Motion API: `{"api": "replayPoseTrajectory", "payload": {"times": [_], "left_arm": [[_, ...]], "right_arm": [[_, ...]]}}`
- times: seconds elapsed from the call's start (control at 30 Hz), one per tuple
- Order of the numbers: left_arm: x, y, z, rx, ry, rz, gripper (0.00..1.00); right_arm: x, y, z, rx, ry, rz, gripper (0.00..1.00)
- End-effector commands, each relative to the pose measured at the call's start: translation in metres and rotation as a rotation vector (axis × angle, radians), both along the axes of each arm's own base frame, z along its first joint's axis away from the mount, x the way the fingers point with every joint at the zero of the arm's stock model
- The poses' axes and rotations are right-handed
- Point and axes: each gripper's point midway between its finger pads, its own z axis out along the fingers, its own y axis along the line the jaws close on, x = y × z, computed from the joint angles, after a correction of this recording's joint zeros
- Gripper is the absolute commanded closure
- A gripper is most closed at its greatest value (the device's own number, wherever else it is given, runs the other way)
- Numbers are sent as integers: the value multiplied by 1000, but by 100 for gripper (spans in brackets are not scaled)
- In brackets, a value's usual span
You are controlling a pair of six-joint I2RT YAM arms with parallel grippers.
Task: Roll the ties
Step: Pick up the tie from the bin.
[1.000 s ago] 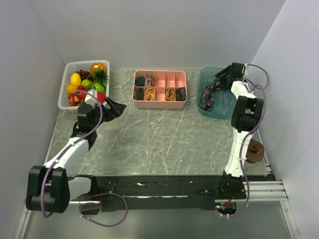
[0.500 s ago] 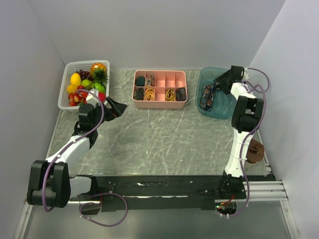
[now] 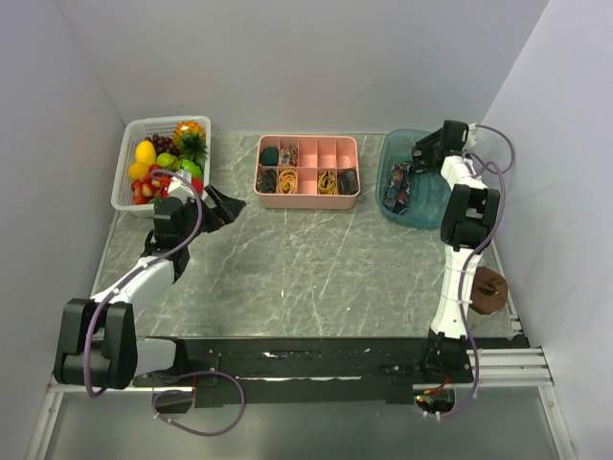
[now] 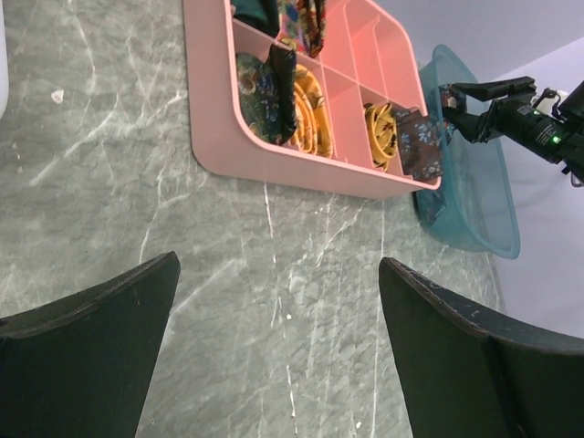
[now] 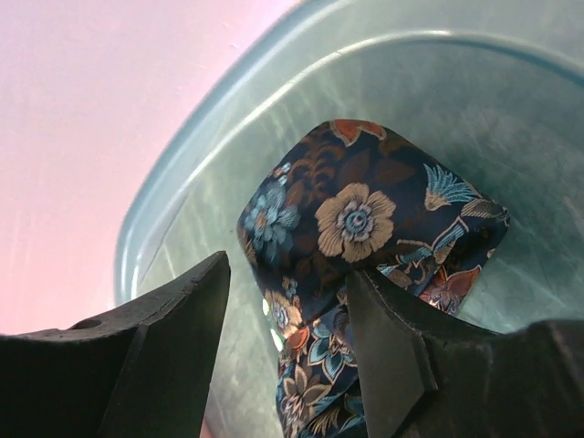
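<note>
A dark navy tie (image 5: 365,219) with tan, blue and reddish flowers lies bunched in the teal bin (image 5: 182,192); from above it shows at the bin's left side (image 3: 397,187). My right gripper (image 5: 287,269) is down in the bin, open, its jaws straddling a fold of the tie; the right finger (image 5: 392,347) touches the fabric and the left one stands a little apart. Rolled ties (image 3: 348,179) sit in the pink tray (image 3: 306,203). My left gripper (image 4: 278,263) hangs open over bare table, left of the tray (image 4: 219,137).
A white basket of fruit (image 3: 123,172) stands at the back left, just behind the left arm. Yellow-orange bands (image 4: 310,87) fill some tray compartments. A brown round object (image 3: 488,290) sits at the table's right edge beside the right arm.
My right gripper's jaws have narrowed around the tie in the bin. The left arm has shifted slightly toward the tray, still open.
</note>
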Motion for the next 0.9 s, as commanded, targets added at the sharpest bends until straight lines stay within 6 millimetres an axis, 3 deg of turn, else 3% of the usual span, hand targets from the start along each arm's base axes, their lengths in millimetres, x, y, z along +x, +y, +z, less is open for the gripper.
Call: {"api": "replayPoseTrajectory", "payload": {"times": [0.0, 0.1, 0.17, 0.2, 0.27, 0.3, 0.33, 0.37, 0.4, 0.47, 0.5, 0.57, 0.6, 0.67, 0.8, 0.87], "left_arm": [[11, -4, 26, -18, -86, -20, 4], [11, -4, 27, -19, -88, -16, 4], [12, -3, 28, -15, -86, -10, 4], [11, -2, 30, -12, -89, -8, 4], [12, 0, 30, -2, -87, 3, 4], [11, 1, 33, -1, -95, 6, 4], [11, 1, 34, 1, -97, 7, 4], [11, 2, 35, 3, -98, 11, 4], [10, 2, 39, -1, -106, 12, 4], [8, 1, 41, -3, -110, 9, 4], [7, 1, 44, -6, -118, 8, 4], [4, 0, 48, -11, -127, -2, 4], [1, -2, 53, -17, -142, -17, 4], [-5, -5, 56, -27, -152, -37, 4], [-22, -10, 76, -40, -213, -77, 4], [-27, -8, 78, -38, -214, -71, 4]], "right_arm": [[12, -8, 8, 30, -21, -44, 39], [18, -6, 3, 62, -29, -43, 45], [23, 0, 4, 94, -59, -25, 61], [25, 4, 3, 107, -73, -9, 79], [24, 11, 2, 133, -84, 18, 96], [27, 12, 18, 130, -134, 30, 100], [22, 13, 13, 133, -126, 33, 100], [22, 14, 21, 126, -151, 37, 100], [22, 14, 47, 109, -201, 47, 100], [14, 14, 59, 93, -215, 53, 100], [10, 16, 91, 75, -263, 68, 100], [1, 19, 112, 63, -297, 84, 100], [-7, 22, 151, 52, -362, 93, 100], [-21, 28, 170, 48, -408, 105, 100], [-65, 47, 250, 26, -549, 154, 100], [-81, 60, 275, 12, -585, 191, 100]]}}
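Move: The tie's patterned top fold lies right at my right fingertips, about 2 cm ahead, 1 cm left and 2 cm below, inside the blue bin. The rest of the tie lies some 9 cm left and 9 cm back, around 4 cm lower. The bin's middle is roughly 7 cm back and 1 cm left. From my left hand, that fold is about 55 cm right, 25 cm ahead and 12 cm lower. I ease my right hand a couple of centimetres forward, left and slightly down onto the tie's top fold and shut my half-open fingers to pinch it. Then I pull it up out of the bin, quickening, to about 13 cm above where I started, drawing back some 6 cm and drifting left while my fingertips tilt up roughly 15 degrees. My left hand, empty and open, rises about 5 cm late on. ##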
